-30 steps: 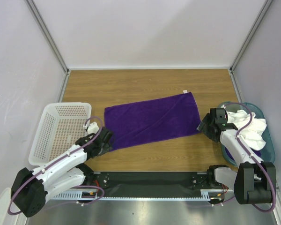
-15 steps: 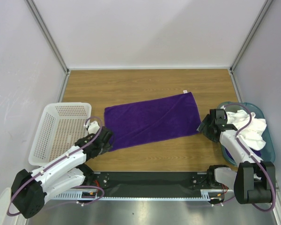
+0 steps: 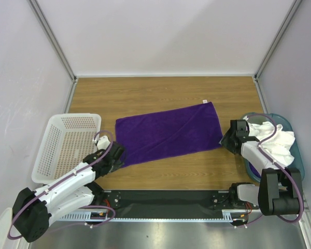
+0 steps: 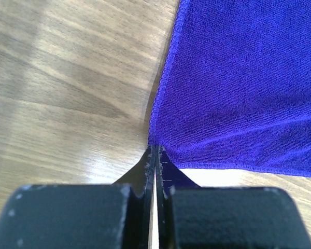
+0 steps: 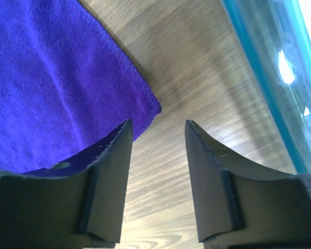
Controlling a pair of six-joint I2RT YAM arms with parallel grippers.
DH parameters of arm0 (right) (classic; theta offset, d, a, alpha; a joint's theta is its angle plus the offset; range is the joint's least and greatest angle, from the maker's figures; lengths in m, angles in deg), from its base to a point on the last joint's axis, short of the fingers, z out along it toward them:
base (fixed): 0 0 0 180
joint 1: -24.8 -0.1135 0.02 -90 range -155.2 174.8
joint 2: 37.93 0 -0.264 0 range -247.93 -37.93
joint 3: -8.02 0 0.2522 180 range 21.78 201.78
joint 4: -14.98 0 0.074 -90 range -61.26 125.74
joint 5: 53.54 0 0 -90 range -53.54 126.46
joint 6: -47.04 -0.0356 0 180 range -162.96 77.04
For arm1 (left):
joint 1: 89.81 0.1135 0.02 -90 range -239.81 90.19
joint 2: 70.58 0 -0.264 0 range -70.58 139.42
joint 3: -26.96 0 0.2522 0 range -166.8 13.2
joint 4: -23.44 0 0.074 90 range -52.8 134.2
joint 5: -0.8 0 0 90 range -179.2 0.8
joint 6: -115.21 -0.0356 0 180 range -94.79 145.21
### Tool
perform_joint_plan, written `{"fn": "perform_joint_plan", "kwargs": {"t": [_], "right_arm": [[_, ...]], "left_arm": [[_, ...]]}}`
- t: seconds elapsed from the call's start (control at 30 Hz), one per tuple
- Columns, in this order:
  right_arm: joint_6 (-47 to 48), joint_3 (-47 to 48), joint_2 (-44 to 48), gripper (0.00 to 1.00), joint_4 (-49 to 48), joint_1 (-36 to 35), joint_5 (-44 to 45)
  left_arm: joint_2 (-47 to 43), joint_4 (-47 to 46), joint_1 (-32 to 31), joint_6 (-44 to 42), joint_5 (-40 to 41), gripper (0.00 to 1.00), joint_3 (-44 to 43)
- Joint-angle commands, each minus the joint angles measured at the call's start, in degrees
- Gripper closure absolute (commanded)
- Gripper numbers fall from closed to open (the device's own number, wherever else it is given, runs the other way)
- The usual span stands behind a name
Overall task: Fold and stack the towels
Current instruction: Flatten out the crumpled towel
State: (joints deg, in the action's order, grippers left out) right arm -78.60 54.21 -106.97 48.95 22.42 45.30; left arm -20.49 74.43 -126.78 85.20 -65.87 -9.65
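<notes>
A deep-purple towel lies flat in the middle of the table, with a small white tag at its far right corner. My left gripper sits at the towel's near left corner. In the left wrist view its jaws are shut, pinching the very tip of the purple towel. My right gripper stands open just off the near right corner. That corner of the towel lies ahead of the left finger, and its tip shows at the gap between the fingers. A white towel lies crumpled in the teal bin.
A white perforated basket stands at the left edge beside my left arm. The teal bin sits at the right edge behind my right arm, and its rim runs close by the right finger. Grey walls enclose the table.
The left jaws have closed onto the towel's near left corner. The right jaws have narrowed but remain apart. The towel lies as before.
</notes>
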Motion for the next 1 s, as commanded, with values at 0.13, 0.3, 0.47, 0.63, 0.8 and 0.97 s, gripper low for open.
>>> {"fn": "perform_joint_plan", "kwargs": {"t": [0.13, 0.3, 0.47, 0.63, 0.8, 0.97], "right_arm": [[-0.1, -0.3, -1.4, 0.62, -5.7, -1.1, 6.2], [-0.1, -0.5, -3.6, 0.66, -7.2, -1.5, 6.3], [-0.7, -0.5, -5.3, 0.65, -8.3, -2.2, 5.6], [-1.1, -0.4, -5.7, 0.74, -9.0, -2.4, 6.3], [-1.4, -0.2, -5.1, 1.00, -5.7, -2.6, 6.7], [-4.2, -2.0, 0.7, 1.00, 1.2, -3.9, 6.6]], "left_arm": [[-0.5, 0.1, -0.4, 0.0, 2.8, 1.00, -0.3], [0.0, 0.0, -0.4, -0.5, 3.9, 1.00, -0.7], [-0.1, 0.8, -0.4, -0.7, 4.8, 1.00, -1.1], [-0.9, 1.3, -0.4, -0.7, 5.4, 1.00, -1.2], [-1.0, 1.7, -0.4, -1.5, 6.2, 1.00, -1.8], [-1.0, 2.6, -0.4, -2.6, 7.0, 1.00, -2.5]]}}
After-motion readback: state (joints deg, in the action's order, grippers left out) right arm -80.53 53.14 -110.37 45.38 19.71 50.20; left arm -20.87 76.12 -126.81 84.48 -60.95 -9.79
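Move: About 1 cm ahead of the right hand's half-open fingers and 2 cm below them lies the near-right corner of the purple towel. The towel's far-right corner is some 26 cm ahead and 6 cm left, and the blue tub's middle is level with the hand, about 27 cm right. The near-left corner sits right at the left hand's shut fingertips, 1 cm right and 1 cm below; the white basket's middle is about 28 cm left and 10 cm ahead. Reaching forward about 1.5 cm while sinking a little over 1 cm, the right hand comes down on the towel's near-right corner, shuts its fingers to pinch the corner, then draws it back just over 1 cm towards the base. The left hand, fingers still shut, slides about 1.5 cm left off the near-left corner, tilting some 5 degrees. ##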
